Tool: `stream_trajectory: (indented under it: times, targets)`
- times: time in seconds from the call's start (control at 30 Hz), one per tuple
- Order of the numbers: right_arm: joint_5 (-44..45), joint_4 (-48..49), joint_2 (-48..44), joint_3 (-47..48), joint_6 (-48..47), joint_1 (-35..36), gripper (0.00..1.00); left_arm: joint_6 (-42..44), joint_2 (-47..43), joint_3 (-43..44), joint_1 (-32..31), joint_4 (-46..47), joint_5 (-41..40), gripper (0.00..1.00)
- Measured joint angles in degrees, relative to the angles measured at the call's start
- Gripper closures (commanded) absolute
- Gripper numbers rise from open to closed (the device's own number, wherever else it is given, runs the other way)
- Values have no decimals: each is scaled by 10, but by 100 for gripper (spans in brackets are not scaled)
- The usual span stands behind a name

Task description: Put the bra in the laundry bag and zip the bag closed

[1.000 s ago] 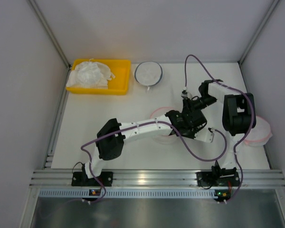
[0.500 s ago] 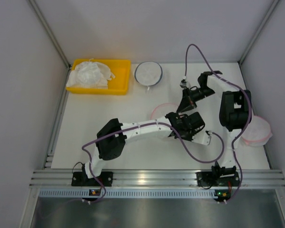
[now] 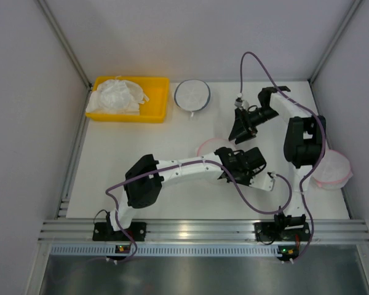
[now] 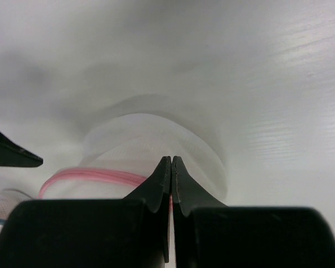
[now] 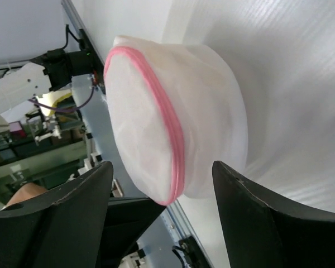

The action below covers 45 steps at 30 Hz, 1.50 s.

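Observation:
The laundry bag (image 3: 210, 147), round white mesh with a pink rim, lies at mid-table and looks zipped shut. Its pink zip (image 5: 170, 125) runs unbroken around the edge. My left gripper (image 3: 224, 161) reaches across from the left and is shut just above the bag, its jaws (image 4: 171, 160) pressed together. My right gripper (image 3: 238, 132) hovers just beyond the bag, open and empty, with the bag (image 5: 156, 111) framed between its fingers (image 5: 162, 167). White bra fabric (image 3: 117, 95) lies heaped in a yellow tray. What is inside the bag does not show.
The yellow tray (image 3: 160, 98) stands at the back left. A round white bag with a dark rim (image 3: 192, 94) lies beside it. Another pink-rimmed bag (image 3: 333, 169) sits at the right edge behind the right arm. Grey walls close in both sides.
My right gripper has drawn back from the bag toward the far side and now stands open. The left gripper has slid slightly nearer, staying shut above the bag.

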Motion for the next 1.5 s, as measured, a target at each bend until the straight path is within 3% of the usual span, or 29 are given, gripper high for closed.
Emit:
stream_trajectory:
  times: [0.33,0.6,0.7,0.73,0.8,0.83,0.87,1.5]
  targets:
    - [15,1,-82,-96,-19,-84,28,-5,3,46,15,3,-10,100]
    - [-56,-2,-84,-176,-21,-63,38,-14,26,72,17,3,-22,100]
    - [-68,-1,-84,-178,-25,-31,58,-17,33,77,19,3,-29,100]
    - [-70,-1,-83,-178,-26,-20,71,-17,35,78,19,3,-30,100]
    - [-73,-1,-81,-177,-31,-4,85,-17,37,79,20,2,-30,100]
    - [-74,0,-80,-177,-31,1,97,-17,37,79,20,0,-30,100]
    - [-74,-2,-77,-174,-35,4,100,-17,37,79,21,0,-30,100]
    - [-58,-33,-6,-72,-17,0,100,-19,-17,-33,26,47,-24,100]
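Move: The right gripper hangs open just past the laundry bag. The corner of its pink zip edge lies about 6 cm back from that hand, 1 cm left and slightly lower; the bag's body is some 8 cm left, 6 cm back and 8 cm below. The blue-rimmed mesh bag is roughly 20 cm ahead and 18 cm left. From the left fingers, already shut on the zip edge, that corner is about 8 cm ahead and 2 cm right. Swing the open right gripper out to its right and back, then in to the left again, ending about 6 cm nearer the base; shut it on the zip-edge corner and draw it forward about 3 cm. Keep the left fingers closed on the zip edge, lifting them forward and slightly right, then lowering them and shifting left. ##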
